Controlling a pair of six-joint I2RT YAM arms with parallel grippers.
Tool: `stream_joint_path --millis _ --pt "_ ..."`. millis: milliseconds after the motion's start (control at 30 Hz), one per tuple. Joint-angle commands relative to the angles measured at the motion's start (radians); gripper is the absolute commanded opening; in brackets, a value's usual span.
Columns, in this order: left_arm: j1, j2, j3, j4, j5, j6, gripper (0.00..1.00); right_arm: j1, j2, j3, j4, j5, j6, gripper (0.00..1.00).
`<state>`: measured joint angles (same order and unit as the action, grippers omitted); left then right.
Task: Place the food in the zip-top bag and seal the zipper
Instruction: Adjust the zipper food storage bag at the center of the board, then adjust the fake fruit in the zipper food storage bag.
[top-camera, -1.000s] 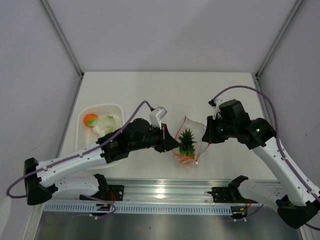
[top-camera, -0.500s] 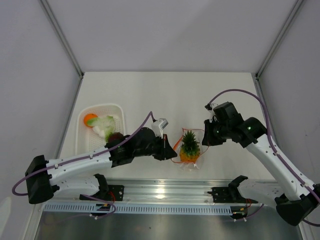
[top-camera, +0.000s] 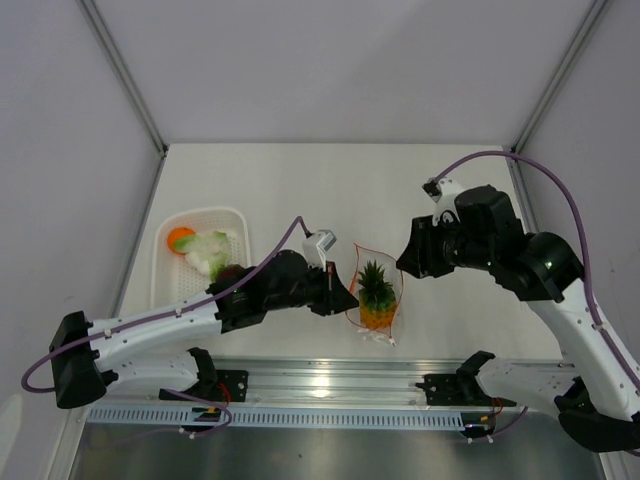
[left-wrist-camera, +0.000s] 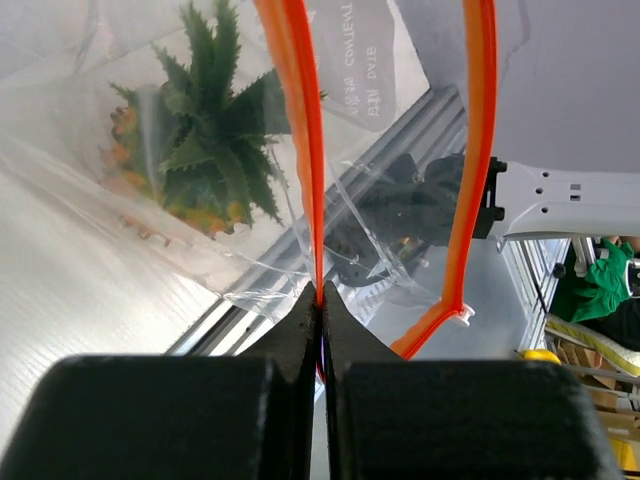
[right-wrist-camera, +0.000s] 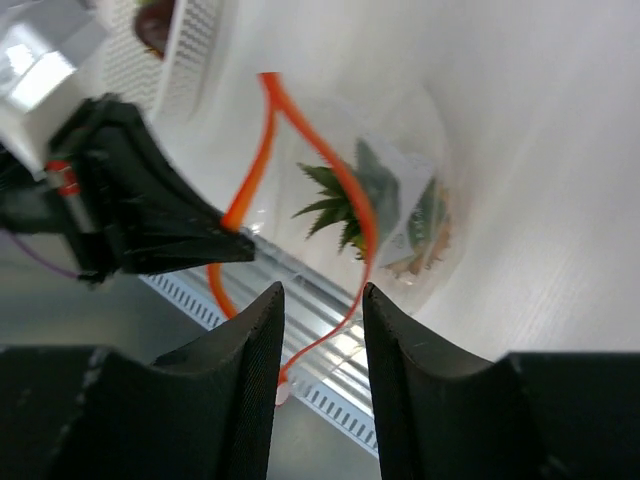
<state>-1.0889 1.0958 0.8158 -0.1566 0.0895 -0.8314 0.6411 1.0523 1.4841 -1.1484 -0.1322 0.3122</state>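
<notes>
The clear zip-top bag (top-camera: 378, 300) hangs just above the table's near edge, mouth open, with the orange pineapple (top-camera: 375, 297) inside it. My left gripper (top-camera: 349, 291) is shut on the left side of the red-orange zipper (left-wrist-camera: 300, 120), the strip pinched between its tips (left-wrist-camera: 321, 300). The other side of the zipper (left-wrist-camera: 478, 150) bows away freely. The pineapple (left-wrist-camera: 200, 150) shows through the plastic. To the bag's right my right gripper (top-camera: 404, 264) is open and holds nothing; its jaws (right-wrist-camera: 322, 300) stand apart, with the zipper loop (right-wrist-camera: 362, 215) beyond them.
A white mesh basket (top-camera: 200, 211) at the left holds a round orange fruit (top-camera: 181, 238), a pale leafy vegetable (top-camera: 210, 248) and a dark red piece (top-camera: 232, 272). The metal rail (top-camera: 330, 385) runs along the near edge below the bag.
My right gripper has opened, let go of the bag's right edge and risen away from it. The left gripper keeps its hold, and the bag's mouth has narrowed.
</notes>
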Motion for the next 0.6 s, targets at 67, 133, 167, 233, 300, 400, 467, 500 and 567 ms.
stream_joint_path --millis 67,133,167,233,300,400,467,500,567 --pt "0.0 -0.002 0.057 0.042 0.01 0.012 0.01 0.098 -0.014 0.01 0.067 -0.121 0.047 0.4" --pt "-0.002 -0.002 0.057 0.048 0.013 0.009 0.01 0.156 0.006 -0.04 0.094 -0.095 0.068 0.39" --pt "-0.002 -0.004 0.059 0.048 0.012 0.008 0.01 0.172 0.008 -0.057 0.104 -0.084 0.085 0.39" --pt "-0.002 -0.002 0.06 0.048 0.013 0.006 0.01 0.203 0.012 -0.11 0.133 -0.072 0.097 0.39" --pt "-0.003 0.003 0.068 0.052 0.015 0.006 0.01 0.21 0.018 -0.155 0.154 -0.064 0.111 0.38" --pt "-0.005 0.015 0.069 0.052 0.016 0.006 0.01 0.213 0.029 -0.2 0.161 -0.044 0.123 0.38" --pt "-0.006 0.018 0.066 0.057 0.018 0.005 0.01 0.215 0.046 -0.234 0.159 0.002 0.13 0.38" --pt "-0.008 0.019 0.065 0.055 0.016 0.002 0.01 0.216 0.052 -0.243 0.157 0.02 0.134 0.38" --pt "-0.011 0.021 0.062 0.061 0.015 -0.003 0.01 0.227 0.064 -0.269 0.154 0.095 0.133 0.38"
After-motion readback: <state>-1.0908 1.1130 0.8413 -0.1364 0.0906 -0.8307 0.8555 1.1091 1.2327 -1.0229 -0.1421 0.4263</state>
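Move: The bag's free right-hand zipper rim lies some 9 cm below the open right fingers, about 2 cm back and 2 cm to their left. The left fingertips, shut on the opposite rim, are roughly 9 cm left of the right hand, 5 cm back and 10 cm lower; the pineapple is about 2 cm left, 1 cm back and 22 cm below. From the left hand, the free rim is some 7 cm right, 3 cm ahead and 1 cm higher. Down and across in an arc: the right hand first swings left and back with a slight rise, then sinks about 10 cm to the bag's mouth, closing in on the free rim and the left fingertips. Its fingers tip roughly 10 degrees steeper and turn a little counter-clockwise, staying partly open. The left hand keeps its pinch on the opposite rim, almost still. ##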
